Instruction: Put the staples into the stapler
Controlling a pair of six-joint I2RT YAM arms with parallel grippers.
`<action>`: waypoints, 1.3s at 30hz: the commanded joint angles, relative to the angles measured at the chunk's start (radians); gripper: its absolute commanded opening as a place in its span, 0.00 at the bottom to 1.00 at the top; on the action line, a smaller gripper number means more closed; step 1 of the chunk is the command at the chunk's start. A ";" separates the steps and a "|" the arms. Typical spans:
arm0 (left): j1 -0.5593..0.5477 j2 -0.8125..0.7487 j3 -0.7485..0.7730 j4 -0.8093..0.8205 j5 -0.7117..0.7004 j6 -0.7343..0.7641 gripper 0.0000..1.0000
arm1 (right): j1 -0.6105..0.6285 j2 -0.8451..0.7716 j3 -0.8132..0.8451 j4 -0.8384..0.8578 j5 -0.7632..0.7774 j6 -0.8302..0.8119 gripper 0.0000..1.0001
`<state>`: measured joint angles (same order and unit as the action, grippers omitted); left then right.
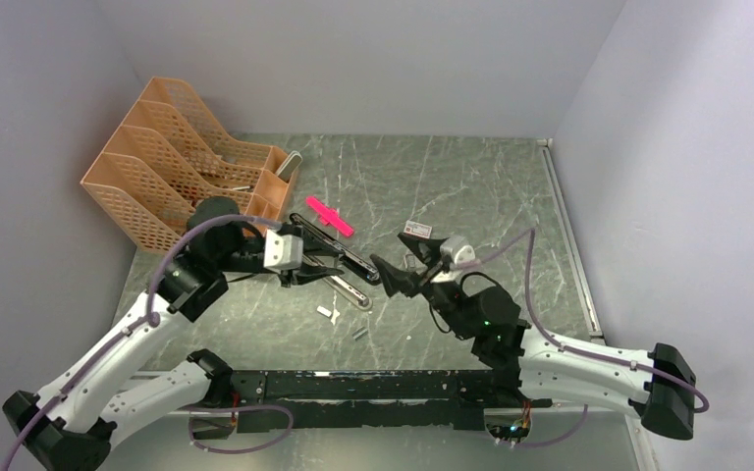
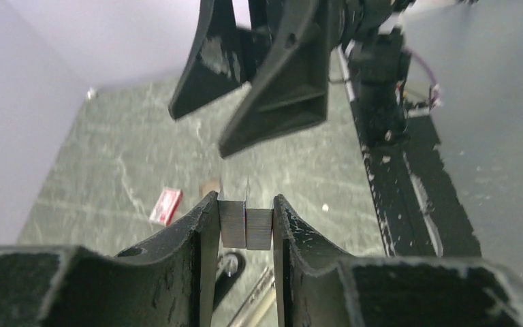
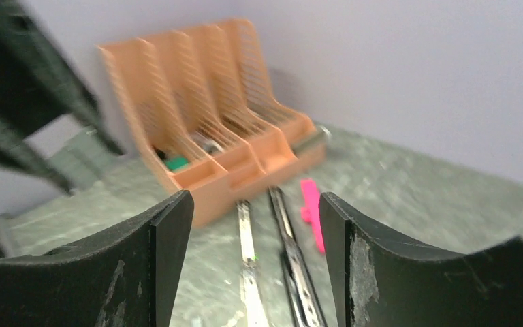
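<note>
The black stapler (image 1: 359,264) lies opened out flat on the table, its silver rail (image 1: 351,291) splayed beside the black half. My left gripper (image 1: 338,267) hovers high above it, shut on short silvery staples (image 2: 246,228) wedged between its pads. In the left wrist view the stapler's rail (image 2: 259,303) shows below the jaws. My right gripper (image 1: 385,276) faces the left one from the right, open and empty. Through its gap (image 3: 255,204) I see the stapler (image 3: 293,262) running away along the table. A few loose staples (image 1: 330,314) lie nearer the front.
The small white and red staple box (image 1: 419,231) sits right of the stapler. A pink plastic piece (image 1: 331,218) lies behind it. An orange mesh file organiser (image 1: 182,172) fills the back left corner. The arms' black base rail (image 1: 373,385) runs along the near edge.
</note>
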<state>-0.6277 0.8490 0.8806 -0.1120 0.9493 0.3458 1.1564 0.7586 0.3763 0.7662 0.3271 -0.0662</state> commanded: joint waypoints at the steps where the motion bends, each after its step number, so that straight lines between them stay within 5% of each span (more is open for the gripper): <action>1: -0.006 0.057 0.050 -0.332 -0.139 0.241 0.07 | -0.084 0.013 0.063 -0.273 0.249 0.135 0.70; 8: -0.025 0.183 0.050 -0.504 -0.279 0.422 0.07 | -0.368 0.012 0.026 -0.413 -0.069 0.399 0.68; 24: -0.052 0.381 -0.050 -0.577 -0.635 0.500 0.07 | -0.378 0.020 0.013 -0.439 -0.154 0.408 0.68; 39: -0.040 0.609 -0.088 -0.533 -0.692 0.559 0.07 | -0.378 0.010 0.022 -0.464 -0.166 0.402 0.68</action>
<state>-0.6701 1.4281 0.8024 -0.6613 0.2825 0.8768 0.7845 0.7803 0.3981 0.3187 0.1673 0.3397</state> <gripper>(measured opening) 0.344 0.683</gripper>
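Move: The loose staple strip on the table, which the left hand heads down to with its held staples, lies about 4 cm ahead, 4 cm to the left and some 34 cm below. A white scuff sits just to its right. The grey stapler's middle is roughly 13 cm ahead and 4 cm left of the left hand, the black stapler's 18 cm ahead and 2 cm left. From the right hand the strip is level, about 12 cm left and 33 cm below. Still pinched in the left hand, the grey staples are carried down about 30 cm towards the loose strip by the scuff, also some 9 cm left and 5 cm forward, while the fingers swing from pointing right to mostly down. The empty right hand sinks about 10 cm, swings forward and right, then eases back a little, tipping down and staying open. ##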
